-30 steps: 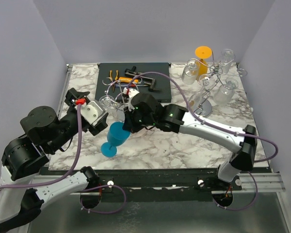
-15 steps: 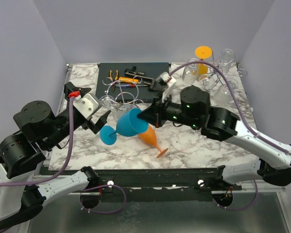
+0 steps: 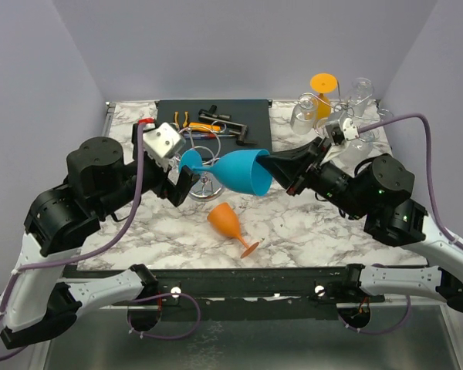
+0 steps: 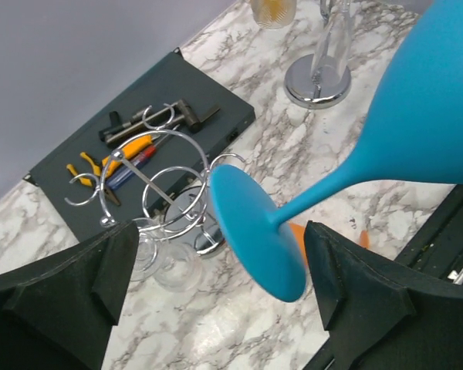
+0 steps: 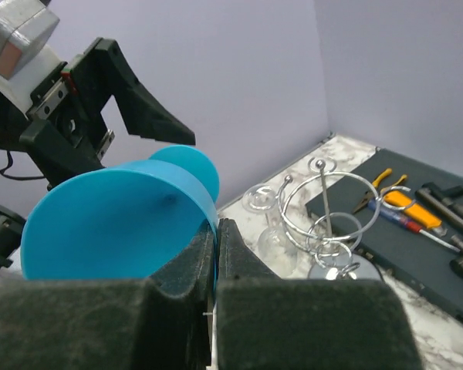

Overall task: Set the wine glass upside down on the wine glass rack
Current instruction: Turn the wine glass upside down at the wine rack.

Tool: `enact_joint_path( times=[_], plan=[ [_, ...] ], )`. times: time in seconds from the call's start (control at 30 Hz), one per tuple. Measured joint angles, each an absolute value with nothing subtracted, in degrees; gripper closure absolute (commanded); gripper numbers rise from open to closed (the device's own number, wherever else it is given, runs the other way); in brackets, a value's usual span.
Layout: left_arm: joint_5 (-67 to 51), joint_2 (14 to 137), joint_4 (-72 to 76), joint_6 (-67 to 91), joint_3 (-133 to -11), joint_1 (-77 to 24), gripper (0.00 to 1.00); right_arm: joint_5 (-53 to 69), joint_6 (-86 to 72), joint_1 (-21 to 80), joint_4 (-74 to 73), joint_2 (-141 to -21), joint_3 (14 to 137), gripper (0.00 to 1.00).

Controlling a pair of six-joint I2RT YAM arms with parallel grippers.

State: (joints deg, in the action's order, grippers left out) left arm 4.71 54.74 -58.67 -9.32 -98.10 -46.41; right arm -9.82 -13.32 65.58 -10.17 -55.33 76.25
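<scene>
A blue wine glass [image 3: 243, 171] hangs sideways in the air over the table's middle. My right gripper [image 3: 276, 168] is shut on its rim, one finger inside the bowl [image 5: 116, 223] and one outside, as the right wrist view shows [image 5: 216, 227]. Its round foot [image 4: 255, 231] points left and sits between the fingers of my open left gripper [image 4: 220, 254], which do not touch it. A silver ring wine glass rack [image 3: 204, 154] stands just behind and below the foot, with clear glasses [image 4: 166, 262] beside it.
An orange glass [image 3: 230, 223] lies on its side on the marble near the front. A second rack [image 3: 336, 131] at the back right carries several clear glasses and an orange one [image 3: 322, 89]. A dark tray [image 3: 251, 127] of hand tools lies at the back.
The right arm has raised the blue glass higher and swung back to the right. The left gripper moved in around the glass's foot. The orange glass now lies uncovered.
</scene>
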Motion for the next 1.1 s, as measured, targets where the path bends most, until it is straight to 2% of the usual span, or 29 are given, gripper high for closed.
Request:
enact_joint_path(
  times=[0.07,0.13,0.23,0.33,0.43,0.5,0.53,0.6,0.67,0.73,1.1],
  plan=[
    [3.6,56.0,-58.8,-7.8,-99.0,-46.2,0.27,-10.1,-11.8,65.6,-7.9,-55.3,75.8,0.99],
    [3.0,56.9,-58.6,-7.2,-99.1,-46.2,0.50,-10.3,-10.5,65.6,-5.9,-55.3,75.1,1.00],
    [2.5,57.6,-58.3,-6.9,-99.2,-46.1,0.72,-10.2,-9.0,65.6,-3.3,-55.4,73.9,1.00],
    [2.0,57.7,-57.4,-6.4,-99.6,-46.1,1.00,-10.2,-7.8,65.6,-0.7,-55.2,72.2,0.99],
    [2.5,57.5,-55.2,-6.4,-100.7,-45.4,1.00,-10.0,-6.5,65.6,0.0,-54.7,70.6,0.85],
    [2.9,57.4,-54.0,-7.3,-101.7,-45.3,1.00,-9.5,-6.0,65.6,0.3,-54.7,70.2,0.67],
    [3.1,57.1,-53.7,-8.6,-102.1,-45.3,1.00,-9.3,-6.0,65.6,0.4,-54.8,70.2,0.53],
    [3.1,56.9,-53.2,-10.5,-102.5,-45.3,1.00,-9.1,-6.1,65.8,0.4,-54.8,70.2,0.35],
    [3.1,56.5,-51.9,-14.5,-102.3,-45.4,1.00,-9.1,-6.0,65.8,0.2,-54.9,70.2,0.23],
    [3.8,55.4,-49.0,-21.6,-100.4,-45.5,1.00,-9.6,-5.9,65.8,-0.6,-55.2,70.2,0.18],
    [12.6,51.7,-34.9,-64.2,-88.5,-45.5,1.00,-17.3,-7.2,65.8,-9.1,-55.9,70.0,0.07]
  ],
)
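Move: The blue wine glass hangs level between my hands, foot towards the left one; its middle is about 9 cm right of my open left hand, 3 cm back and 2 cm up, while its foot is only some 2 cm to the right. The near rack stands roughly 21 cm ahead and 27 cm lower, the orange glass about 10 cm right, 5 cm ahead and 38 cm below. From my right hand, still pinching the rim, the glass's middle is some 9 cm left, 2 cm back and 2 cm down. I slide my left hand about 2 cm right and shut its fingers on the stem right at the foot, while my right keeps the rim. Once that grip is closed, my right fingers open and let go, then sink 5 cm and go a little forward. My left lifts about 7 cm and pushes forward 5 or 6 cm, rolling some 55 degrees about its pointing direction so the bowl swings down. ##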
